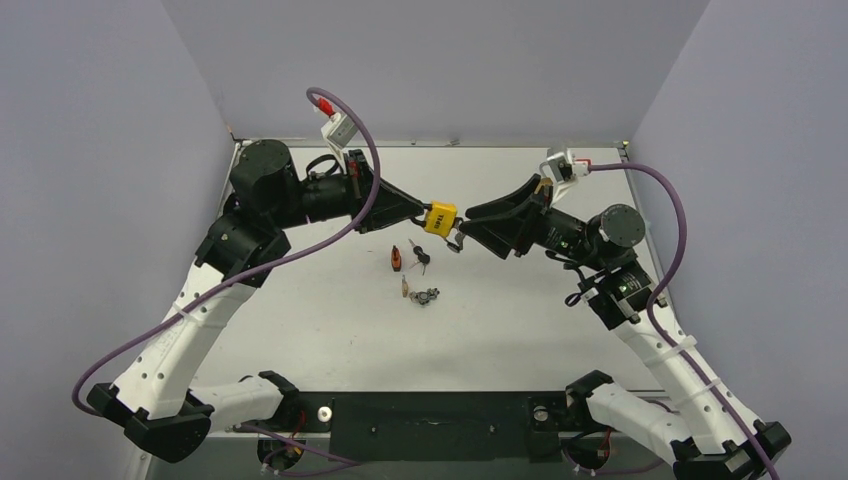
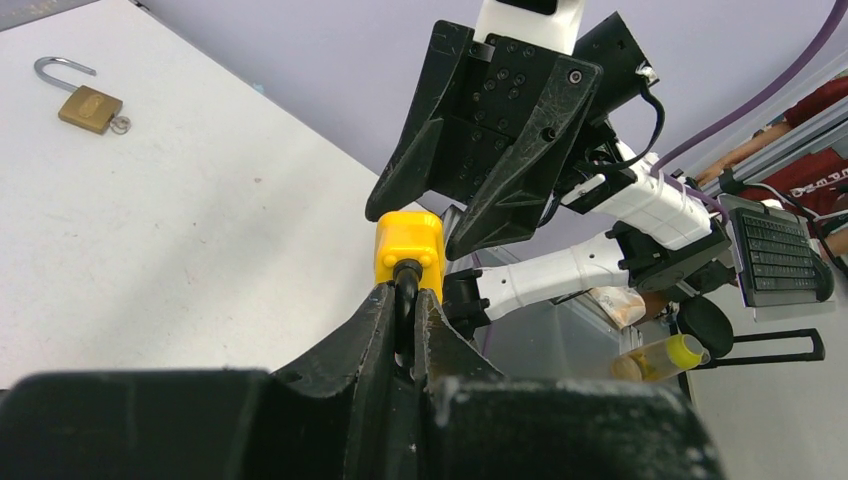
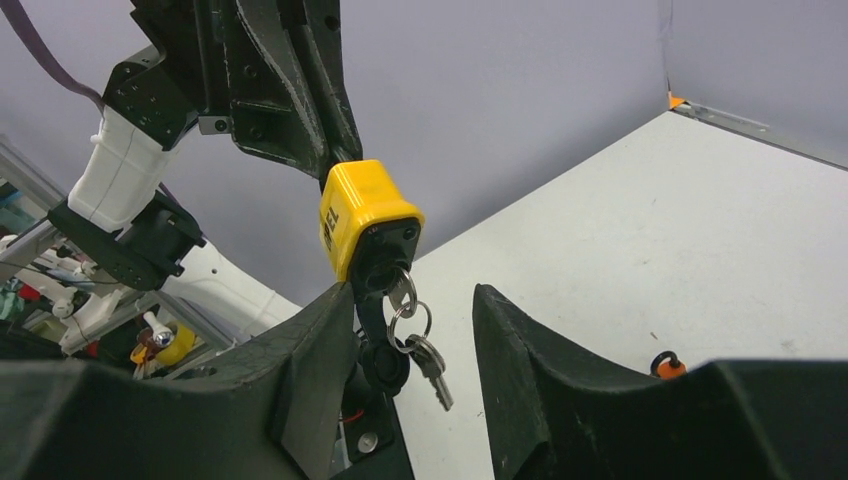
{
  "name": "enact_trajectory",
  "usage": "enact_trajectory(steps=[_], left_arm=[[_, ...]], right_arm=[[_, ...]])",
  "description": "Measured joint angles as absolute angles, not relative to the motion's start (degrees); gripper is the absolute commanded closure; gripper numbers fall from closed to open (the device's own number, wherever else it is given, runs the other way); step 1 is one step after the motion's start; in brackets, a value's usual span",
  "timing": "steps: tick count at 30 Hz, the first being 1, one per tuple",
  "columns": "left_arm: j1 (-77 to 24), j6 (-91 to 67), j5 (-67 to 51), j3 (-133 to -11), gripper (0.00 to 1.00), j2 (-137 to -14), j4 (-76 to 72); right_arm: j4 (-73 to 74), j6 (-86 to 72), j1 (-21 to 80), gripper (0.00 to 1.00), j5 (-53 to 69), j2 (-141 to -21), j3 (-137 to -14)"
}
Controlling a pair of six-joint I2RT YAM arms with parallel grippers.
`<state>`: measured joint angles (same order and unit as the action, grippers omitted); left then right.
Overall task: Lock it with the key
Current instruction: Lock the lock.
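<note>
A yellow padlock (image 1: pixel 440 217) hangs in the air between the two arms, above the middle of the table. My left gripper (image 2: pixel 404 295) is shut on its black shackle (image 2: pixel 406 283), with the yellow body (image 2: pixel 408 245) just past the fingertips. A key (image 3: pixel 402 290) sits in the keyhole on the lock's underside (image 3: pixel 385 240). From it hang a ring (image 3: pixel 408 322) and a second key (image 3: pixel 432 365). My right gripper (image 3: pixel 415 295) is open around these; its left finger (image 3: pixel 320 330) is close beside them and its right finger (image 3: pixel 510 330) stands well apart.
A brass padlock (image 2: pixel 88 105) with its shackle open lies on the white table (image 1: pixel 560 330). Below the held lock lie an orange lock (image 1: pixel 397 258), loose keys (image 1: pixel 420 255) and the brass padlock (image 1: pixel 425 295). Grey walls enclose the table.
</note>
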<state>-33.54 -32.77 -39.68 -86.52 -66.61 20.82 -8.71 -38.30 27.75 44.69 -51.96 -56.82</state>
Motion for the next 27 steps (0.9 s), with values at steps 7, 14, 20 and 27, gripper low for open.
enact_trajectory(steps=[7, 14, 20, 27], left_arm=[[-33.5, -33.8, -39.7, -86.5, 1.00, -67.2, 20.8], [-33.5, -34.1, -39.7, -86.6, 1.00, -67.7, 20.8], [-33.0, -34.0, -39.7, -87.2, 1.00, -68.0, 20.8], [-30.3, -34.1, -41.9, -87.2, 1.00, -68.1, 21.4]], right_arm=[[-9.5, -37.6, 29.0, 0.66, 45.0, -53.0, -56.8], [-7.3, -35.6, 29.8, 0.85, 45.0, -53.7, -56.8], [-6.0, -34.5, 29.8, 1.00, 44.6, -53.7, -56.8], [-6.1, -33.6, 29.8, 1.00, 44.2, -53.5, -56.2]])
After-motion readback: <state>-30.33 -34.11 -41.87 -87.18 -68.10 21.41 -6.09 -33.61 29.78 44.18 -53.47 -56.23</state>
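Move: The key's head, sticking out of the yellow lock, is a bare 1 cm to the right gripper's left, about 1 cm back and 2 cm below its open fingers. The lock's body stands some 4 cm to that gripper's left, about level in reach and 1 cm lower; the spare key hangs about 1 cm left, 1 cm back and 5 cm below it. From the left gripper, which already holds the shackle, the key's head is roughly 6 cm right and 2 cm back. Lower the right gripper about 2 cm, easing 1 cm left onto the key's head, and shut its half-open fingers to pinch it by the keyring end. Keep the left gripper's hold on the shackle while it drifts some 1.5 cm forward; once the right fingers are shut, let the left gripper edge nearly 1 cm left, away from them. ##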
